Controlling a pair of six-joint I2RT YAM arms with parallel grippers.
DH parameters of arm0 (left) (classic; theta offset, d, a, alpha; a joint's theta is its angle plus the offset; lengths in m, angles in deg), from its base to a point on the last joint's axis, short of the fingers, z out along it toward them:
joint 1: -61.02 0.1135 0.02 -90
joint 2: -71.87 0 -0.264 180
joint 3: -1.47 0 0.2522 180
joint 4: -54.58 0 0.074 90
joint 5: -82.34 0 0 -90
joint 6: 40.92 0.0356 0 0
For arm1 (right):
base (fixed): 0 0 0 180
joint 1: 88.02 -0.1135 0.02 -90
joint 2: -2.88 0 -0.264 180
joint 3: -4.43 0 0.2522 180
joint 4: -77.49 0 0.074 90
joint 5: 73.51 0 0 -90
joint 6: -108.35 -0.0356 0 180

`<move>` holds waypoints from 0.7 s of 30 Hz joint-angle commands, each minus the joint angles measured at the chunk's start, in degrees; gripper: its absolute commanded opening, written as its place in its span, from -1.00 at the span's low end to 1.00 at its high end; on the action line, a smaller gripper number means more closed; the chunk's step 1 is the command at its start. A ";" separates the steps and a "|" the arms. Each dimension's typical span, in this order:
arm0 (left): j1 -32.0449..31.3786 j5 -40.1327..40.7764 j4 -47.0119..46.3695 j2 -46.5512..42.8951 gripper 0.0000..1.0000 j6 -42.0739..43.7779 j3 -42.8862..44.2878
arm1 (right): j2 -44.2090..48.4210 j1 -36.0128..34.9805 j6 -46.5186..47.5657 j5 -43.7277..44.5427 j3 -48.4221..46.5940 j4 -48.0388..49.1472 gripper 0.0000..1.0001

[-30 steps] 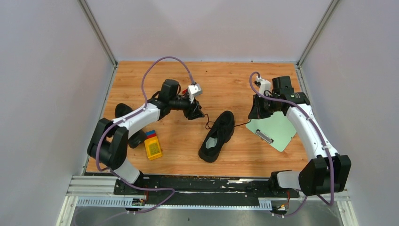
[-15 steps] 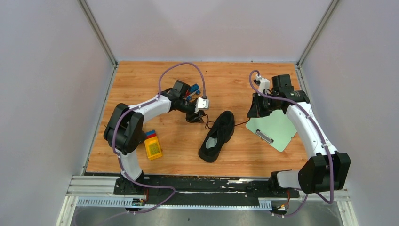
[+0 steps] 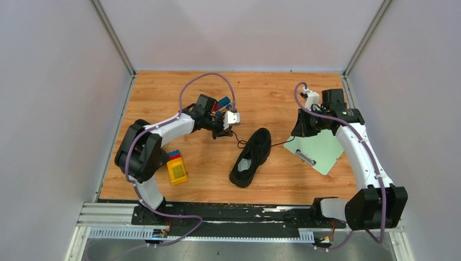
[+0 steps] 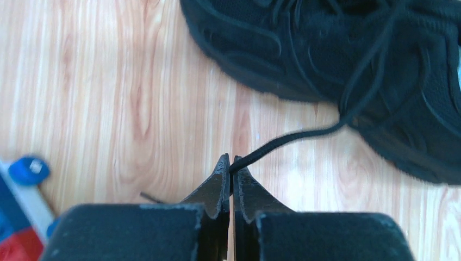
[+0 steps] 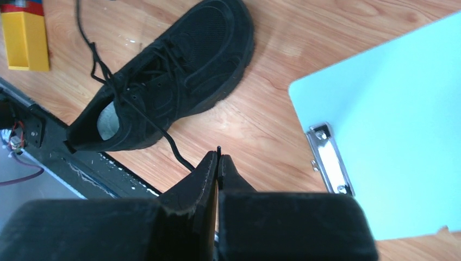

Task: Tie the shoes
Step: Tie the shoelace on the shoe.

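One black shoe (image 3: 251, 157) lies mid-table, toe toward the far side, its pale insole showing. My left gripper (image 3: 225, 132) sits just left of the toe, shut on the end of the left lace (image 4: 293, 138), which runs back to the shoe (image 4: 337, 54). In the left wrist view the tips (image 4: 232, 163) pinch the lace. My right gripper (image 3: 297, 132) is right of the shoe, shut on the right lace (image 5: 174, 149); the lace tip pokes out between its tips (image 5: 218, 156). That lace leads back to the shoe (image 5: 174, 70). No second shoe shows clearly.
A mint-green clipboard (image 3: 318, 149) lies under and beside the right gripper, metal clip (image 5: 326, 160) toward the shoe. A yellow block (image 3: 176, 169) with red and blue on top sits left of the shoe. Blue and red blocks (image 3: 222, 103) lie behind the left gripper. Walls enclose the table.
The left arm swung in toward the shoe's toe and its jaws shut on the left lace end. The right gripper shifted slightly rightward, still holding its lace.
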 commanded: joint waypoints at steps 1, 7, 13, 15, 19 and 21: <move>3.04 8.70 7.19 -10.71 -1.00 4.35 -3.57 | 5.36 6.01 2.65 1.24 1.85 -0.59 -1.00; 3.73 14.81 10.12 -16.27 -1.00 -3.97 -7.27 | 10.58 19.35 5.90 2.18 6.99 -2.25 -1.00; 3.55 19.17 8.07 -14.04 -1.00 -15.66 -6.02 | 13.99 26.11 12.85 9.84 8.73 -2.36 -1.00; 3.56 22.32 9.46 -12.63 -1.00 -17.54 -4.36 | 16.33 26.71 16.98 11.84 10.93 -2.33 -1.00; 3.55 27.80 12.40 -11.04 -1.00 -18.42 -3.13 | 21.11 27.70 23.76 15.21 16.84 0.06 -1.00; 3.55 30.69 13.33 -11.00 -1.00 -18.71 -3.46 | 21.84 28.03 25.38 16.39 19.81 1.31 -1.00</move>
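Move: Both hands hold a lace end. From the left hand the shoe's middle lies about 9 cm right, 12 cm back and 4 cm lower; the toy car is some 12 cm ahead and 4 cm left. From the right hand the shoe's middle is about 15 cm left, 10 cm back and 13 cm lower. On the right hand's outward side, the clipboard's middle lies roughly 16 cm right and 2 cm back, well below. Apart, away from the shoe on both sides, the hands pull the lace ends with fingers kept shut: the right sweeps some 15 cm right over the clipboard, also drawing back and sinking a little late on, its wrist turning clockwise. The left goes about 9 cm left, rising slightly and then sinking again, while turning counter-clockwise. ##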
